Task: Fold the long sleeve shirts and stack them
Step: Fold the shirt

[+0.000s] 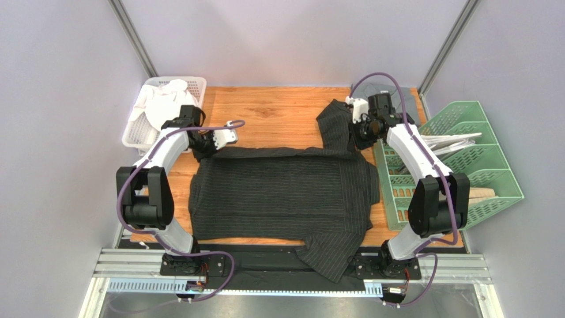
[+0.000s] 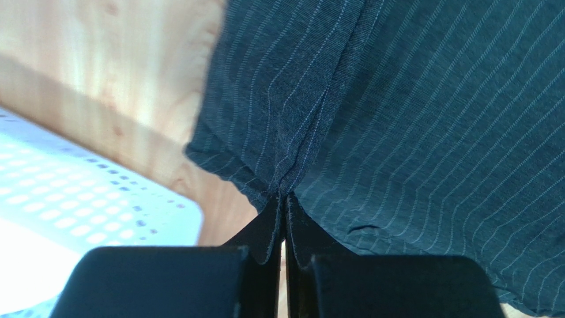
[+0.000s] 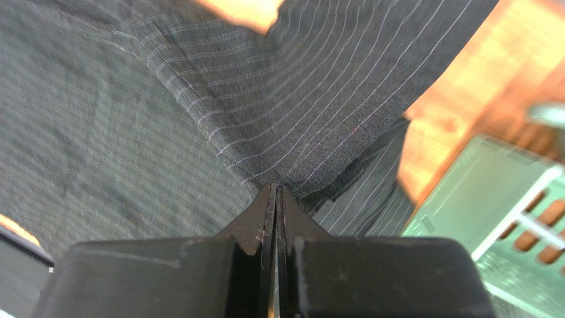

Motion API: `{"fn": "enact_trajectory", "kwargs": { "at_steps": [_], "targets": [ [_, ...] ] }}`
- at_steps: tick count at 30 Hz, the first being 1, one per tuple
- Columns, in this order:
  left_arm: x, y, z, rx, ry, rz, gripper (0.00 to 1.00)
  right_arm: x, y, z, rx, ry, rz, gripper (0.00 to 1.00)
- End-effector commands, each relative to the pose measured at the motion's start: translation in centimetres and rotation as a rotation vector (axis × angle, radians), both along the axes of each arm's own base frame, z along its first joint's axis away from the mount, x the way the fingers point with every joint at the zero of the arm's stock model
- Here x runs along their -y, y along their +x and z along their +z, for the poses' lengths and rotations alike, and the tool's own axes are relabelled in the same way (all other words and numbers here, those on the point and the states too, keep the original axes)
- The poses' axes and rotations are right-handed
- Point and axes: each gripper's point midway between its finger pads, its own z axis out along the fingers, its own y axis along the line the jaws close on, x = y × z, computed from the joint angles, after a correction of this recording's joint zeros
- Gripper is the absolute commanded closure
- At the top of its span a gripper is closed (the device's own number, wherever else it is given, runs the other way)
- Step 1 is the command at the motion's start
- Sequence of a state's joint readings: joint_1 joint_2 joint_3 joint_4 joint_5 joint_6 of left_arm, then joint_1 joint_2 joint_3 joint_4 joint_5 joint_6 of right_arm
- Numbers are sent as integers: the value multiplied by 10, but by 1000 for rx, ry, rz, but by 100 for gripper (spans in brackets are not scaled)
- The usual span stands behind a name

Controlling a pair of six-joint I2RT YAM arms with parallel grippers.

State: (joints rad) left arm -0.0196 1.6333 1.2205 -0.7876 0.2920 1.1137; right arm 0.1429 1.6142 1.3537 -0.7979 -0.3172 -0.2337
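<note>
A black long sleeve shirt with thin pale pinstripes (image 1: 282, 192) lies spread flat across the middle of the wooden table (image 1: 278, 112). One sleeve (image 1: 331, 255) trails over the near edge, and another part (image 1: 335, 119) is bunched up at the far right. My left gripper (image 1: 203, 150) is at the shirt's far left corner. In the left wrist view it (image 2: 284, 196) is shut on a pinch of the striped cloth (image 2: 411, 119). My right gripper (image 1: 362, 138) is at the far right corner and is likewise shut (image 3: 275, 189) on a fold of the shirt (image 3: 132, 132).
A white perforated basket (image 1: 135, 131) holding white items stands at the far left, close to the left arm. A green slotted rack (image 1: 487, 169) with pale items in it stands along the right edge, right next to the right arm.
</note>
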Motion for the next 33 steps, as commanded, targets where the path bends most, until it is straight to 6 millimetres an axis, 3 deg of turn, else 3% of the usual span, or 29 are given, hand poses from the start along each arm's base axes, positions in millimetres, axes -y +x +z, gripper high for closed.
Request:
{"fn": "enact_trajectory", "kwargs": {
  "at_steps": [1,4,6,7,8,10,13,14,17,20,21,23,24,25,26,27,28,29,30,31,32,33],
  "targets": [
    [-7,-4,-15,13,36,-39,100,-3,-25,-23,-50,4,53,100],
    [-14,-12,-35,-42,69,-22,91,-8,-42,-52,-136,-20,109,97],
    [-16,-15,-37,-54,81,-12,85,-11,-51,-61,-180,-20,145,82],
    [-16,-16,-35,-53,79,-11,82,-13,-57,-60,-213,-8,158,75],
    [-14,-17,-33,-51,72,-12,77,-14,-60,-59,-225,-4,164,61],
    [-7,-17,-17,-27,27,-3,71,-14,-62,-50,-220,1,182,55],
    [7,-17,12,-15,-65,12,60,-9,-47,-27,-153,-4,154,51],
    [10,-14,19,-9,-86,23,57,-8,-34,-12,-110,0,140,51],
    [22,-1,36,0,-163,76,55,-4,-4,6,-51,-9,80,54],
    [29,13,41,-11,-205,118,55,-1,28,11,-13,-16,8,54],
    [32,17,43,-15,-223,119,55,-2,43,25,37,-13,-7,53],
    [37,23,46,-16,-255,143,53,0,71,24,83,-27,-51,47],
    [40,24,48,-18,-276,147,52,0,87,36,135,-27,-68,45],
    [43,25,51,-15,-291,152,51,2,104,26,137,-45,-88,41],
    [45,27,55,-11,-310,163,41,3,114,27,147,-49,-104,39],
    [49,27,57,-14,-332,160,40,2,133,41,196,-45,-116,38],
    [51,27,59,-12,-346,162,39,3,146,24,178,-61,-127,37],
    [52,28,65,-4,-365,176,37,3,156,19,175,-62,-142,36],
    [56,28,67,-3,-384,175,36,2,167,19,187,-60,-149,35],
    [57,29,70,-1,-395,178,35,0,182,32,234,-49,-155,35],
    [59,28,75,4,-409,177,34,-3,193,11,208,-51,-154,35],
    [63,28,78,0,-430,179,34,-4,202,8,218,-46,-160,35]
  ]
}}
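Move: Over the striped shirt, both shut grippers still hold its far edge off the table. The laying-down spot on the shirt lies about 6 cm back, 1 cm left and 7 cm below the right hand; for the left hand, roughly 2 cm back, 1 cm left and 5 cm down. From the right hand, the forward-lying sleeve is some 16 cm ahead and 5 cm left, the grey folded shirt 26 cm ahead and 16 cm right. The white basket is around 19 cm ahead and 16 cm left of the left hand. Lowering the held edge towards the base onto the shirt, both hands open and let go; the right goes down and back about 6 cm each way, the left chiefly down. The right then lifts and sweeps some 22 cm forward over the sleeve, open; the left rises about 8 cm, goes some 5 cm forward and then rightward, opening further as its fingertips tilt to the right. ##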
